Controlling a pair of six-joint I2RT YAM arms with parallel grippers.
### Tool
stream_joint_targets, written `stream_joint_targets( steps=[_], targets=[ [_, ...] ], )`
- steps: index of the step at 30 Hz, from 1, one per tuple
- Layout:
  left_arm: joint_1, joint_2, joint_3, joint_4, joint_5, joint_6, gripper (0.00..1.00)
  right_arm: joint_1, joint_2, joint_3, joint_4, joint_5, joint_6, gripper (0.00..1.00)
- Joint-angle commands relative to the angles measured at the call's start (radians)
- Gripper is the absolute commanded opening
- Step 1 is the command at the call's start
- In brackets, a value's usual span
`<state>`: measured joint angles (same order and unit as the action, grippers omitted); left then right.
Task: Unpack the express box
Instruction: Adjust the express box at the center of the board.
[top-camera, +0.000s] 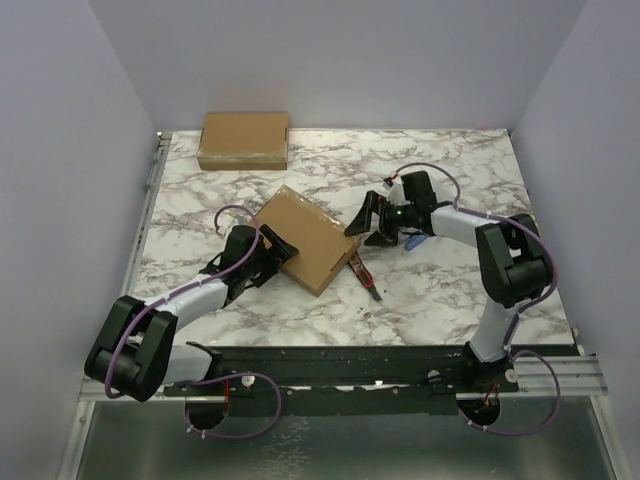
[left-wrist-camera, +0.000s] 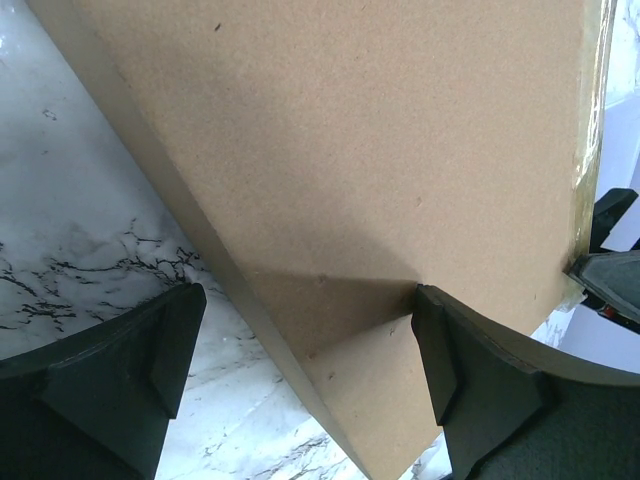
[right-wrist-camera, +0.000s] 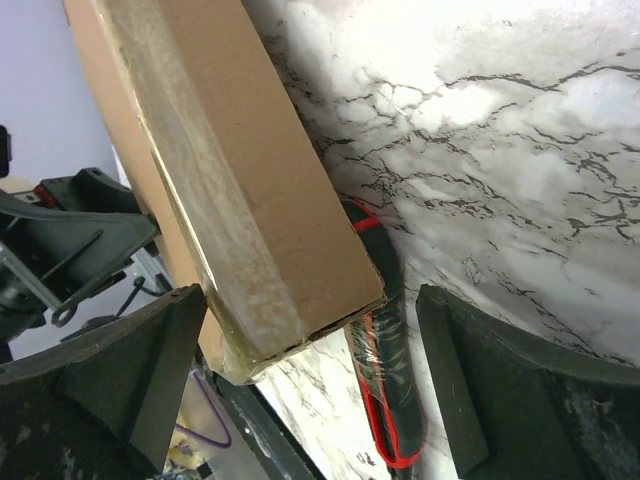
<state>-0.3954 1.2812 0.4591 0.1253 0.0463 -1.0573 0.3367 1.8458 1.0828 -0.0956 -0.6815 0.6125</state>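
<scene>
The express box (top-camera: 305, 238), flat brown cardboard with clear tape along one edge (right-wrist-camera: 205, 190), lies askew in the middle of the marble table. My left gripper (top-camera: 268, 255) is open at the box's near-left corner. That corner (left-wrist-camera: 380, 420) sits between the jaws, and marble shows between the left finger (left-wrist-camera: 130, 370) and the box. My right gripper (top-camera: 375, 225) is open just right of the box, low over the table. Between its fingers lie the box's taped corner (right-wrist-camera: 290, 300) and a black-and-red utility knife (right-wrist-camera: 385, 370).
A second brown cardboard box (top-camera: 243, 140) sits at the back left of the table. The knife (top-camera: 366, 278) lies on the marble against the express box's right near side. Pale walls close in the table on three sides.
</scene>
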Motion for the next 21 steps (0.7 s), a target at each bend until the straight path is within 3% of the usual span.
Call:
stream_joint_targets(
  steps=[1, 8, 12, 18, 21],
  targets=[
    [0.007, 0.024, -0.055, -0.095, -0.061, 0.049, 0.91, -0.01, 0.018, -0.057, 0.177, -0.14, 0.03, 1.0],
    [0.007, 0.006, -0.08, -0.079, -0.066, 0.048, 0.91, 0.01, 0.062, -0.114, 0.375, -0.233, 0.14, 0.99],
    [0.007, 0.005, -0.086, -0.07, -0.067, 0.049, 0.91, 0.013, 0.071, -0.117, 0.444, -0.255, 0.167, 0.93],
    [0.008, 0.04, -0.082, -0.036, -0.065, 0.067, 0.91, 0.053, -0.109, -0.113, 0.387, -0.134, 0.059, 0.72],
    [0.007, 0.089, -0.044, -0.034, -0.068, 0.093, 0.92, 0.111, -0.235, -0.106, 0.291, 0.016, -0.025, 0.67]
  ],
)
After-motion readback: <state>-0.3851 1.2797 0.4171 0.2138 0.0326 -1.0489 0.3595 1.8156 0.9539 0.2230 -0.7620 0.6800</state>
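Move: The express box's middle is some 12 cm to my right hand's left, about 1 cm nearer and 3 cm below, with its right corner already between my open fingers. The red knife lies about 9 cm back from that hand and 1 cm to its right, the blue pen 13 cm to its right and 1 cm back, both 5 cm lower. From my left hand, straddling the near-left edge, the box's middle is about 4 cm ahead, 4 cm right and 2 cm down. I ease my right hand back over a centimetre, then about 2 cm left onto the express box's right corner, rolling some 10 degrees so its left side rises. I close the fingers to pinch the corner between them and start upward at the very end, about 1.5 cm. My left hand holds its place, fingers open across the near-left edge. ##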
